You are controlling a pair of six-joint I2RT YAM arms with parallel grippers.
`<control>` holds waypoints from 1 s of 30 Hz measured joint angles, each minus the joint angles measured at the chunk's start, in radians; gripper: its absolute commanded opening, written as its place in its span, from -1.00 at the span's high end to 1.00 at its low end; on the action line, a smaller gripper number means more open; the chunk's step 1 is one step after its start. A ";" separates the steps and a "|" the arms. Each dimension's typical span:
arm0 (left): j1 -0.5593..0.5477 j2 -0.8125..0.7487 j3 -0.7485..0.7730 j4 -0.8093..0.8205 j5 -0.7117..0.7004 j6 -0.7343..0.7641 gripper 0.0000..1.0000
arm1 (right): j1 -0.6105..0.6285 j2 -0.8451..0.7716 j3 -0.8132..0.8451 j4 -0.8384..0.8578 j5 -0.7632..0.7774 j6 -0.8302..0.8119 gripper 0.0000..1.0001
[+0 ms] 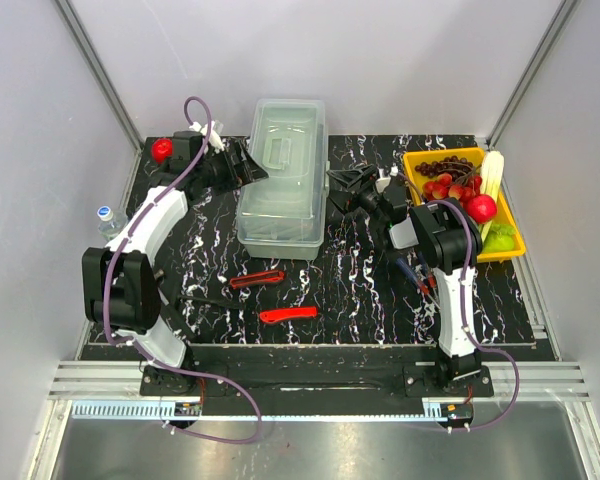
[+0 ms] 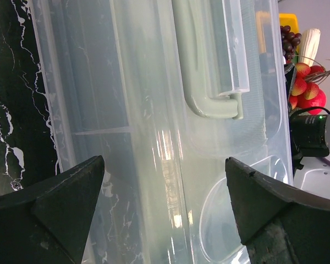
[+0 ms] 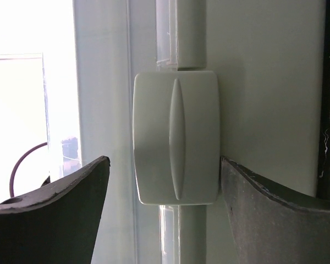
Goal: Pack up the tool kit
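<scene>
The tool kit's translucent pale toolbox (image 1: 283, 185) stands shut at the middle back of the table, its lid handle (image 2: 209, 104) lying flat. My left gripper (image 1: 246, 166) is at its left side, open, and its fingers straddle the lid's surface (image 2: 164, 160) without holding anything. My right gripper (image 1: 342, 190) is at the box's right side, open around the pale latch (image 3: 176, 143). The right finger (image 3: 264, 209) touches the latch's edge and the left finger (image 3: 60, 214) stands clear of it. Two red-handled tools (image 1: 257, 279) (image 1: 288, 314) lie in front of the box. A blue-handled tool (image 1: 417, 272) lies by my right arm.
A yellow tray (image 1: 510, 243) of fruit sits at the back right, close behind my right arm. A small water bottle (image 1: 105, 219) stands off the mat at the left. A red round object (image 1: 161, 150) is at the back left corner. A thin black tool (image 1: 202, 300) lies near my left arm.
</scene>
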 measured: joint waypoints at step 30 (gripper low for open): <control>0.001 0.000 -0.002 -0.005 -0.006 0.014 -0.78 | -0.004 0.000 0.003 -0.032 -0.029 -0.086 0.17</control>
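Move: From the right hand, the tool box's latch is right at the fingertips, about 1 cm ahead, 2 cm left and 1 cm low. From that same hand, the lid handle sits some 12 cm left, 7 cm farther out and 5 cm higher; the red-and-black cutter is roughly 20 cm back, 17 cm left and 8 cm down. The left hand has the latch about 16 cm to its right, 3 cm back and 8 cm lower. Sink the right gripper about 1 cm down the box's side and close its wide-open fingers roughly a quarter of the way, until they stop on the latch with one pad on its upper edge and one on its lower. Then stay there and keep the pinch, letting the wrist roll only a few degrees. ##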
